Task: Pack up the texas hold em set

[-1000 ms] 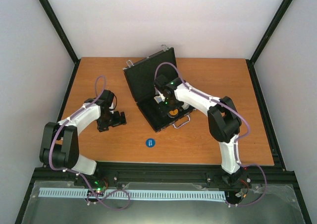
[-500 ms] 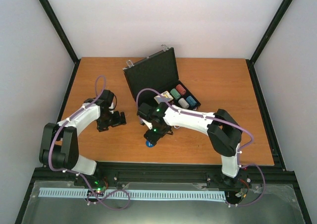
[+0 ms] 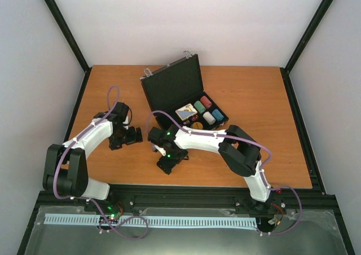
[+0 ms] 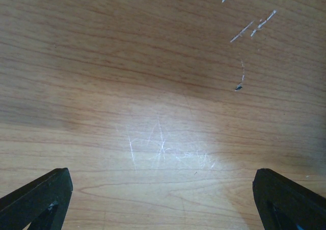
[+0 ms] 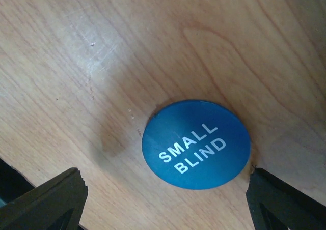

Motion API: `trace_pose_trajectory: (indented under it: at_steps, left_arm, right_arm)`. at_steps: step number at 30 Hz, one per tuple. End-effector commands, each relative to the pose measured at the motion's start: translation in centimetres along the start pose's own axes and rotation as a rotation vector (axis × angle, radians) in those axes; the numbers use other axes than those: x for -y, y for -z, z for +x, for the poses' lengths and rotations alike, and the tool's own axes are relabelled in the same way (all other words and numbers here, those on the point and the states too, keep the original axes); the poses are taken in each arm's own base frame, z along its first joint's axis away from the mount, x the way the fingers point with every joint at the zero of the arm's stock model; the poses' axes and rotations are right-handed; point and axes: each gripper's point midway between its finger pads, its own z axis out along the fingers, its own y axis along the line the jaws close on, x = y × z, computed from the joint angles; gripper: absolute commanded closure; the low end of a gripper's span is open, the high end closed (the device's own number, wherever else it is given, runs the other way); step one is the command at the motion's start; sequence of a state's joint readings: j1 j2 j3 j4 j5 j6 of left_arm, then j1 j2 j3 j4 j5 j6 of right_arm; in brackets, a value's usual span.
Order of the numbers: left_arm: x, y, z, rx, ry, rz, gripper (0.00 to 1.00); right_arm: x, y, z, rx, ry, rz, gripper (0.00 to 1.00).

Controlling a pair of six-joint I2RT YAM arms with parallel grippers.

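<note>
The black briefcase [image 3: 169,88] lies open at the table's middle back, lid leaning back. In its tray sit the blue-white card box [image 3: 185,113], red [image 3: 206,102], green [image 3: 198,107], white [image 3: 209,117] and blue [image 3: 218,115] chip stacks, and an orange disc [image 3: 195,126]. A blue disc [image 5: 196,143] marked SMALL BLIND lies flat on the wood. My right gripper [image 5: 165,188] stands open low over it, one finger on each side, the right fingertip [image 5: 265,189] close to its rim. In the top view the right gripper [image 3: 168,163] hides this disc. My left gripper [image 4: 162,184] is open over bare wood.
The left gripper [image 3: 134,135] hovers left of the case, about a hand's width from the right arm's wrist. The table's front edge and black rail [image 3: 180,190] run just below the right gripper. Scratches [image 4: 163,148] mark the wood under the left gripper.
The right arm has swung out of the case toward the table's front and come down over the blue disc, jaws a little wider. The left arm has stayed put.
</note>
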State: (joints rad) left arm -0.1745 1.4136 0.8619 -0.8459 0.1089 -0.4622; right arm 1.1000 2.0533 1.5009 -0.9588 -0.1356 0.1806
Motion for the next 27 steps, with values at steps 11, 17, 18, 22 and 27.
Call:
trace_pose_trajectory:
  at_steps: [11,17,18,22,27]
  left_arm:
    - [0.0,0.1,-0.3,0.012,-0.021,0.006,0.0]
    - [0.1,-0.1,-0.5,0.011,-0.022,0.006,0.0]
    - [0.1,-0.1,-0.6,0.012,-0.021,0.007,0.0]
    - [0.2,-0.3,-0.7,0.01,-0.019,0.009,0.0]
    - [0.3,-0.5,-0.7,0.005,-0.014,0.015,0.0]
  right_arm:
    - [0.5,-1.8,-1.6,-0.013,0.029,0.042,0.13]
    - [1.3,-2.5,-0.4,-0.05,0.037,0.058,0.18]
    - [1.4,-2.5,-0.1,-0.054,0.034,0.056,0.19]
    - [1.6,-2.4,0.3,-0.056,0.022,0.029,0.34]
    - [1.6,-2.5,0.3,-0.06,0.02,0.022,0.47]
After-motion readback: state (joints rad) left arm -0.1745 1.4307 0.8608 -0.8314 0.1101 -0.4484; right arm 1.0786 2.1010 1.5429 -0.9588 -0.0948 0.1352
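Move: The blue small blind disc lies flat about 2 cm straight ahead of the right hand and some 1 cm below it. The black case's open tray sits some 18 cm ahead and 9 cm to this hand's right; the orange disc in it is about 16 cm ahead and 11 cm right. From the left hand the small blind disc is roughly 8 cm back, 18 cm right and 5 cm lower. The right hand eases forward about 2 cm, sinking slightly, and closes its fingers onto the small blind disc's rim. ##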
